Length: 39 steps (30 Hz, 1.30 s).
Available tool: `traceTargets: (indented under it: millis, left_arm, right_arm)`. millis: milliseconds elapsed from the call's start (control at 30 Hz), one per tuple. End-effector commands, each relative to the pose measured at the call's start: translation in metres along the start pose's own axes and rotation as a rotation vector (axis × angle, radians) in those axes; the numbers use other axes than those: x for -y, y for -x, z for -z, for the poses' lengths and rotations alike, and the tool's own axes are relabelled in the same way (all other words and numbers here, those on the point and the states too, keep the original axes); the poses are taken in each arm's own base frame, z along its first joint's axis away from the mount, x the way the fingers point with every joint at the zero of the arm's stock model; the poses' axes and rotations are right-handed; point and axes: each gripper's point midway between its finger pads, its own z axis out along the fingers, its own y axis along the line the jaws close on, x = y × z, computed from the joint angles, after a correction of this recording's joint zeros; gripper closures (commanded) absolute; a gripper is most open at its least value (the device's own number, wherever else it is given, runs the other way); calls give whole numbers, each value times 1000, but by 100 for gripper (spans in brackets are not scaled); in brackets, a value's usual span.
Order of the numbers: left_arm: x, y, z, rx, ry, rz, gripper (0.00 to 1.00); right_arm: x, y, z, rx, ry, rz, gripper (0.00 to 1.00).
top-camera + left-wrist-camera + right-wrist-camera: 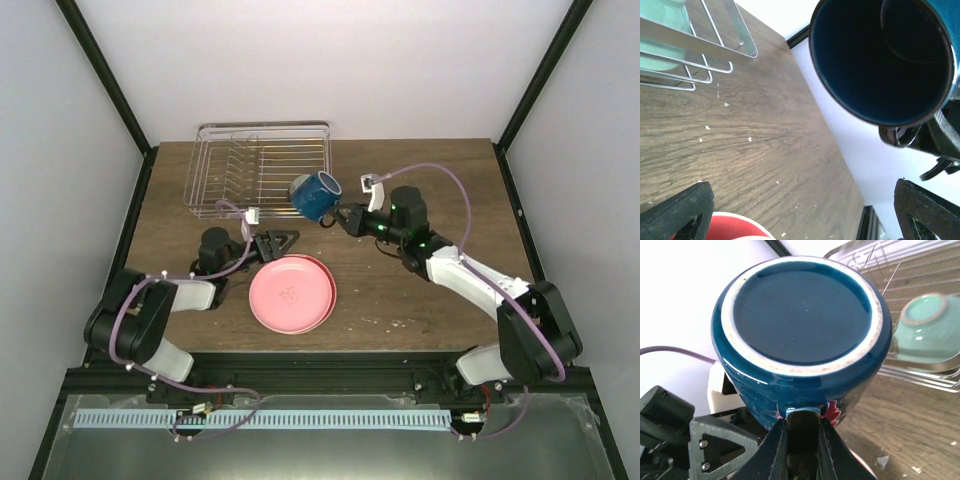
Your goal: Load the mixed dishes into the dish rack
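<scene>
The dark blue cup [316,194] hangs tilted in the air just off the dish rack's [262,168] right front corner. My right gripper [334,214] is shut on its handle. In the right wrist view the cup's base [800,310] faces me, with the handle pinched between the fingers [771,450]. My left gripper [285,241] stands open below the cup, nothing between its fingers [682,212], and looks up into the cup's mouth [880,65]. The pink plate [292,292] lies flat on the table. A pale mint-green bowl [927,327] sits upside down in the rack.
The silver wire rack [705,47] stands at the table's back left against the white wall. A plate's red, white-rimmed edge [735,227] shows just under the left gripper. Black frame posts run along both sides of the wooden table [400,290].
</scene>
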Motion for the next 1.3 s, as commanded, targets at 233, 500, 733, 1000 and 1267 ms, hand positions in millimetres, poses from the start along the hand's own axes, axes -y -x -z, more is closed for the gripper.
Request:
traceTargets:
  millis: [233,500,733,1000,1267]
  left_arm:
    - [-5,35,23,-19,383,-187,0]
    - [4,91,96,122,812,-380,0]
    - [9,101,129,163,941,-431,0]
    - [3,94,137,157,954,-408,0]
    - [4,90,148,172,978,-399,0]
  right_arm:
    - [-14,69,13,173,-44,150,99]
    - [-2,105,-33,146,-95,218,99]
    - [30,143,-89,119,-207,283,99]
    - [70,168,-153,98,-281,379,99]
    - [104,163,-184,104,-314,478,99]
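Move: The blue mug, held by its handle in the right hand, is bound for the rack's far right part, about 27 cm ahead of that hand, 10 cm to its left and some 14 cm lower. Nearer on the way, the green bowl sits about 17 cm ahead, 8 cm left and 17 cm below; the pink plates lie 13 cm back, 13 cm left and 23 cm down. From the empty left hand, the rack spot is roughly 29 cm ahead, 3 cm right and 6 cm lower. The blue mug, mouth away from the right fingers, is carried in their kept pinch on its handle about 24 cm forward past the green bowl: a slight swing right first, then forward and somewhat left, rising a little before sinking over the rack's far right part, the fingers tipping down some 25 degrees. The wide-open left hand pulls away left about 15 cm, rising, and turns counter-clockwise to face forward. ##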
